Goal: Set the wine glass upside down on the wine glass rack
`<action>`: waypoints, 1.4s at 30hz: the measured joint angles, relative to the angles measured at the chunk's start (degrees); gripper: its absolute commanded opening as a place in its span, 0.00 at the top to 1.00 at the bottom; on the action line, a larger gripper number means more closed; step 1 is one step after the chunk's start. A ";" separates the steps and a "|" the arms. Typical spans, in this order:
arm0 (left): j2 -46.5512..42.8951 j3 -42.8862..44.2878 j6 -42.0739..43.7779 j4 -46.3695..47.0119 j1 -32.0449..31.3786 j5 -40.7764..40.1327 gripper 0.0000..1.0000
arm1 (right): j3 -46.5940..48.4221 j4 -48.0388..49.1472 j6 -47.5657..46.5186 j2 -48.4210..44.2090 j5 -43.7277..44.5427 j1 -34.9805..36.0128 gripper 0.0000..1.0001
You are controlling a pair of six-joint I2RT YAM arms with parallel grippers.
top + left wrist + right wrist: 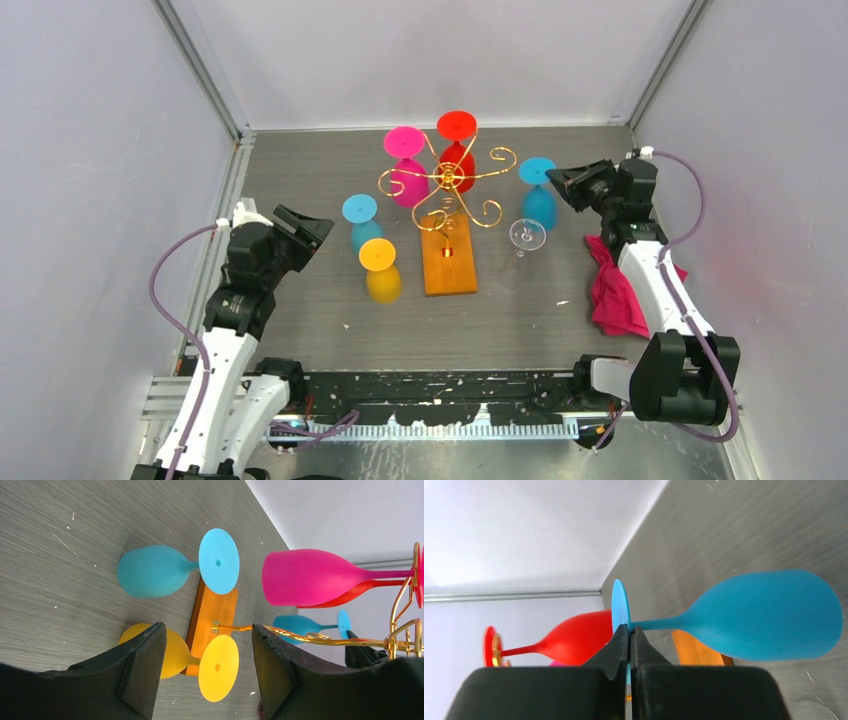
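Observation:
A blue wine glass stands upside down at the right of the rack, foot up. My right gripper is shut on the rim of its foot disc, with the bowl below the disc. The wine glass rack is gold scrolled wire on an orange wooden base. A pink glass and a red glass hang upside down on it. My left gripper is open with nothing in it, left of the glasses; my left gripper faces the yellow glass.
Upside down on the table stand another blue glass, a yellow glass and a clear glass. A red cloth lies under the right arm. Grey walls close in on both sides and at the back.

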 measured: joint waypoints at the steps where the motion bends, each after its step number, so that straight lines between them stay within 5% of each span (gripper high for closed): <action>1: -0.22 0.00 0.00 -0.07 0.00 -0.07 0.36 | 1.29 -0.24 0.02 -0.11 0.17 0.00 0.99; 26: -0.59 -1.29 -1.75 0.22 0.00 -0.13 0.35 | 19.71 -2.78 2.25 4.55 0.48 0.09 0.99; 42: -0.57 -1.29 -2.21 0.17 0.00 -0.17 0.08 | 27.08 -3.06 2.23 9.84 0.31 3.63 0.99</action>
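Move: The blue wine glass already hangs upside down, clear of the table, its foot pinched in the right fingertips. The rack's empty right-rear hook is roughly 9 cm left, 3 cm back and 11 cm above that hand. The hung red glass is 18 cm left and 4 cm farther out, slightly higher; the clear glass is 7 cm back, 3 cm left and 14 cm below. From the left hand the hook is some 31 cm right, 8 cm ahead and 11 cm up. The blue glass, foot still pinched, is carried up by the right hand about 14 cm, quickly at first and then slower, while it goes about 5 cm forward, out beyond the right-rear hook. The fingers tip up some 15 degrees to nearly level; as the rise ends the hand drifts a couple of centimetres left. Meanwhile the left fingers open wider in place. ##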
